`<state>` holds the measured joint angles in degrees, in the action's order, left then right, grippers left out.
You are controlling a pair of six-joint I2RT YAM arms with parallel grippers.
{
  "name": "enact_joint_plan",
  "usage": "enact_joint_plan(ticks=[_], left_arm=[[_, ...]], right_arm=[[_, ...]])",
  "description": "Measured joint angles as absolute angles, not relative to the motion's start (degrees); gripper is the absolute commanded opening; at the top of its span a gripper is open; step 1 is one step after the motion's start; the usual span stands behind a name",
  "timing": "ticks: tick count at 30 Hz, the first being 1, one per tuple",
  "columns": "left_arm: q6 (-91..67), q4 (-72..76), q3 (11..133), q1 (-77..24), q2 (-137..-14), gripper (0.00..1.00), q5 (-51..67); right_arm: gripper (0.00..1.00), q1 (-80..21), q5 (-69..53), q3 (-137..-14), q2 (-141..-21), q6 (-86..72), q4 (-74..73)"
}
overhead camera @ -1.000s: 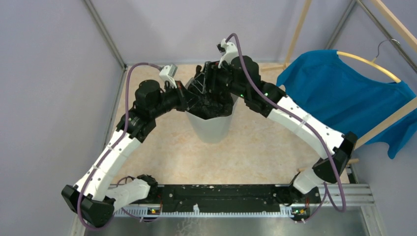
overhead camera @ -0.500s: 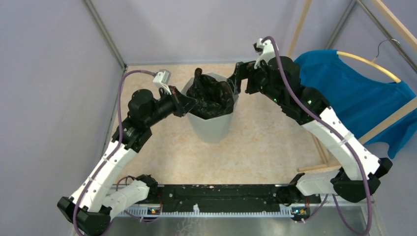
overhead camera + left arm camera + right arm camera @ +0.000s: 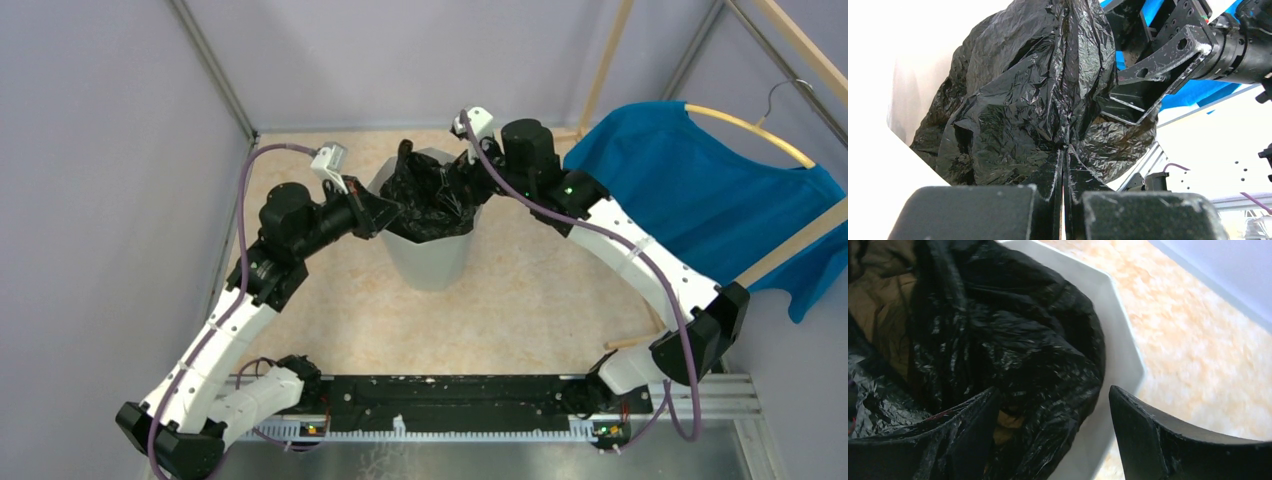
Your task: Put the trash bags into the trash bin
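The translucent white trash bin [image 3: 430, 258] stands mid-floor with the wrinkly black trash bag [image 3: 432, 200] bunched in its mouth and one tuft poking up at the far rim. My left gripper [image 3: 390, 211] sits at the bin's left rim, shut on a fold of the trash bag [image 3: 1023, 90], whose creases converge at the gripper's [image 3: 1064, 149] tips. At the right rim my right gripper [image 3: 463, 188] is open. In the right wrist view the right gripper [image 3: 1053, 402] straddles the trash bag's [image 3: 1013, 340] edge and the bin's rim [image 3: 1120, 345], one finger inside and one outside.
A blue T-shirt [image 3: 700, 200] hangs on a hanger from a wooden rack [image 3: 790, 50] at the right, close behind the right arm. Lavender walls close in the left and back. A metal rail [image 3: 450, 395] runs along the near edge.
The right gripper opened, swung out to the right of the bin, then came back to the right rim. The left gripper stayed at the left rim, shut on the bag.
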<state>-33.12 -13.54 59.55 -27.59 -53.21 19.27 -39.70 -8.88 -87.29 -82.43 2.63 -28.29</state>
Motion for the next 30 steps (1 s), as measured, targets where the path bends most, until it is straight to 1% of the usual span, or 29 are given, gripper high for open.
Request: enact_joint_plan(ticks=[6,12,14,18,20,22,23,29,30], left_arm=[[-33.08,-13.45,59.53,-27.59,-51.94,0.0,20.16],[-33.04,-13.06,58.67,-27.59,-50.26,0.0,20.51],[-33.04,-13.02,58.65,-27.59,-50.26,0.0,20.62],[-32.82,-13.04,58.61,-27.59,-50.19,0.0,20.73],[-32.62,-13.13,58.59,-27.59,-49.95,0.0,20.64],[-32.25,-13.3,58.5,-27.59,-49.39,0.0,20.38],[-31.83,-13.58,58.33,-27.59,-48.8,0.0,20.01],[-30.22,-15.66,55.83,-27.59,-42.5,0.0,17.65],[-30.06,-16.32,55.33,-27.59,-41.17,0.03,17.08]], right_arm=[[0.75,-39.66,-14.61,-86.24,-82.43,11.22,-20.71],[0.67,-38.83,-20.67,-86.35,-83.0,14.59,-17.04],[0.61,-38.74,-22.26,-86.35,-83.77,14.57,-15.57],[0.45,-38.72,-23.9,-86.35,-85.14,13.85,-13.02],[0.31,-38.7,-24.16,-86.28,-85.65,12.86,-11.27],[0.01,-38.72,-24.29,-86.21,-85.73,11.88,-9.96],[0.0,-38.7,-24.25,-86.21,-85.73,11.18,-9.32],[0.0,-38.7,-22.28,-86.32,-85.19,3.09,-8.6],[0.0,-38.7,-22.02,-86.37,-84.77,1.21,-8.78]])
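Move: The right hand, open, hovers over the far-right side of the bin mouth: the black trash bag's middle lies about 6 cm to its left, level with it fore and aft, some 6 cm below. The trash bin's middle is right under the bag, about 17 cm below this hand. The left hand already holds a gathered edge of the bag, and from it the bag's middle lies about 7 cm ahead, 5 cm to the right and 8 cm below. The right hand rises and swings left across the bag, about 5 cm each way, its fingers tipping up some 15 degrees and turning counter-clockwise before easing partly back with a roll; late on the way they shut and pinch the loose plastic standing above the bin. The left hand, still gripping its own edge of the bag, draws about 5 cm back and to its left, away from the bin's middle, rising slightly. ##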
